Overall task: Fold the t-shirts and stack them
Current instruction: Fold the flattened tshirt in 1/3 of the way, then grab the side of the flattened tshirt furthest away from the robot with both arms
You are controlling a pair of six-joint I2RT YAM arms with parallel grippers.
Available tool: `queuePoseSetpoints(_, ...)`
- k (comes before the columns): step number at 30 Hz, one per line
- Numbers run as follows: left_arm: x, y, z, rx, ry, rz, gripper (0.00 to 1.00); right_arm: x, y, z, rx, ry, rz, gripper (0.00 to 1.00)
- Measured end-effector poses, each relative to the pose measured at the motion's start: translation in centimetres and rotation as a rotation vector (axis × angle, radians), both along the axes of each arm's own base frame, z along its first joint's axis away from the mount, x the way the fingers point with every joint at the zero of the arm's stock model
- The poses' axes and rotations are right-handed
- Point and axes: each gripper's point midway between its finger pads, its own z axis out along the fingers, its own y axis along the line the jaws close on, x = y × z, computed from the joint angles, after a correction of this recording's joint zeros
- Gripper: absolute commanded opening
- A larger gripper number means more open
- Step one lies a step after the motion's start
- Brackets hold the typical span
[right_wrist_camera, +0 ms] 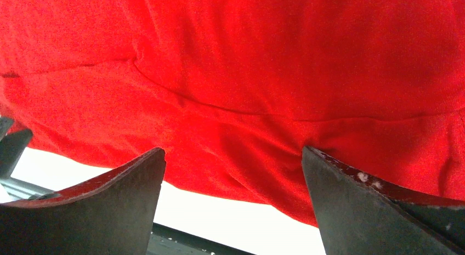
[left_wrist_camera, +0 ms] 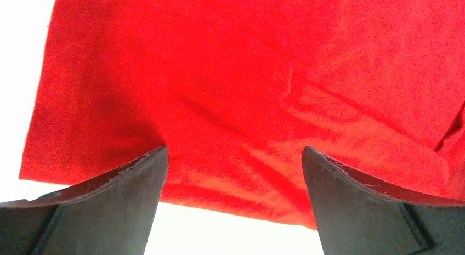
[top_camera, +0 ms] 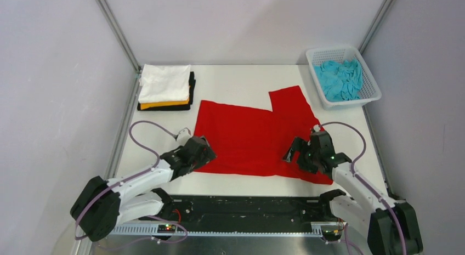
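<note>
The red t-shirt [top_camera: 249, 137] lies spread on the white table, one sleeve sticking out at the far right. My left gripper [top_camera: 204, 152] is open over the shirt's near left corner; in the left wrist view the red cloth [left_wrist_camera: 247, 101] lies between and beyond its fingers [left_wrist_camera: 126, 194]. My right gripper [top_camera: 296, 153] is open over the near right hem; the right wrist view shows the red hem [right_wrist_camera: 236, 101] just past its fingers [right_wrist_camera: 356, 205]. A folded stack sits at the far left: white shirt [top_camera: 163, 83] on top, yellow-orange [top_camera: 164, 104] and black [top_camera: 189, 96] beneath. The turquoise shirt [top_camera: 340, 78] is crumpled in the basket.
The white mesh basket [top_camera: 368, 98] stands at the far right corner. A black rail [top_camera: 247, 208] runs along the near table edge between the arm bases. Metal frame posts stand at both far corners.
</note>
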Motion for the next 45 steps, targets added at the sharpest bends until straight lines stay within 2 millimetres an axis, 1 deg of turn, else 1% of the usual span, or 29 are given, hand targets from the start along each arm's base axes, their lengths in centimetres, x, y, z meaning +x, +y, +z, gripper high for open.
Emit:
queuePoseSetpoints(3,-1.6,-0.7,0.2,-0.042,0.009,0.029,1.00,-1.2,-0.8,-0.1,-0.012,0.008,-0.035,1.00)
queuePoseSetpoints(9,-5.0,-0.8,0.3,-0.083,0.069,0.083,1.00,-3.3,-1.7,0.0,-0.005,0.040,-0.115,0.99)
queuePoseSetpoints(13,-6.6,-0.5,0.2,-0.086,0.109,0.101,1.00,-4.5,-1.5,0.5,0.006,0.043,-0.120,1.00)
queuePoseSetpoints(16,-7.3,-0.2,0.2,-0.080,0.132,0.114,1.00,-5.3,-1.1,1.0,0.018,0.027,-0.099,0.99)
queuePoseSetpoints(18,-7.8,0.1,0.2,-0.062,0.149,0.116,1.00,-5.4,-0.9,1.4,0.024,0.007,-0.085,0.99)
queuePoseSetpoints(22,-9.2,1.7,0.3,0.021,0.201,0.114,1.00,-5.1,-0.8,3.0,0.025,-0.057,-0.069,1.00)
queuePoseSetpoints(24,-9.8,2.7,0.5,0.085,0.222,0.098,1.00,-4.4,-0.7,4.6,0.025,-0.101,-0.061,0.99)
queuePoseSetpoints(25,-9.8,3.0,1.0,0.109,0.221,0.080,1.00,-3.9,-0.7,5.6,0.024,-0.129,-0.058,0.99)
queuePoseSetpoints(26,-9.5,3.0,1.9,0.126,0.212,0.060,1.00,-3.3,-0.6,6.9,0.020,-0.162,-0.054,0.99)
queuePoseSetpoints(28,-8.2,2.2,4.3,0.137,0.162,0.015,1.00,-1.8,-0.7,9.9,0.007,-0.238,-0.054,1.00)
queuePoseSetpoints(30,-6.0,0.9,7.7,0.134,0.079,-0.020,1.00,0.0,-0.7,13.1,-0.006,-0.326,-0.058,0.99)
queuePoseSetpoints(31,-5.1,0.5,8.9,0.131,0.049,-0.029,1.00,0.9,-0.7,14.6,-0.012,-0.366,-0.064,0.99)
queuePoseSetpoints(32,-3.9,0.2,10.4,0.133,0.012,-0.034,1.00,1.7,-0.6,15.7,-0.020,-0.394,-0.064,0.99)
queuePoseSetpoints(33,-2.6,0.2,11.7,0.134,-0.026,-0.028,1.00,2.9,-0.6,17.0,-0.038,-0.430,-0.067,1.00)
queuePoseSetpoints(35,0.3,1.1,13.4,0.147,-0.074,0.015,1.00,4.6,-0.5,18.3,-0.071,-0.462,-0.071,1.00)
queuePoseSetpoints(36,1.6,1.8,13.7,0.156,-0.086,0.039,1.00,5.8,-0.5,18.8,-0.100,-0.472,-0.070,0.99)
queuePoseSetpoints(38,4.4,3.9,13.4,0.186,-0.087,0.105,1.00,8.4,-0.3,19.7,-0.148,-0.495,-0.066,0.99)
queuePoseSetpoints(39,6.0,5.2,12.7,0.200,-0.066,0.146,1.00,10.0,-0.1,19.9,-0.176,-0.499,-0.061,0.99)
queuePoseSetpoints(40,6.6,5.7,12.5,0.208,-0.060,0.160,1.00,11.5,0.2,19.9,-0.194,-0.506,-0.057,0.99)
queuePoseSetpoints(41,8.7,7.4,11.1,0.228,-0.022,0.206,1.00,13.1,0.4,19.7,-0.214,-0.510,-0.052,0.99)
queuePoseSetpoints(42,9.6,8.2,10.2,0.240,0.008,0.223,1.00,14.3,0.3,19.1,-0.231,-0.502,-0.050,0.99)
queuePoseSetpoints(45,13.0,9.9,7.4,0.266,0.093,0.249,1.00,17.5,-0.2,17.4,-0.267,-0.481,-0.052,0.99)
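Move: On the near-left part of the red t-shirt rest the left hand's open fingers: the t-shirt's middle is about 10 cm ahead and 25 cm right, its far left corner some 27 cm straight ahead, the folded stack 34 cm ahead and 18 cm left. The right hand's fingers are on the near right part, with the t-shirt's middle 12 cm ahead and 19 cm left, the sleeve end 35 cm ahead and 8 cm left, and the basket 43 cm ahead and 21 cm right. Dragging the t-shirt back towards the table's near edge under open fingertips, the left hand goes about 10 cm and the right about 5. Then both lift clear and swing forward some 23 cm: the left arcs left and is already sinking towards the far left corner, while the right rises higher towards the sleeve, its fingers tipping forward about 30 degrees. Neither gripper closes. ##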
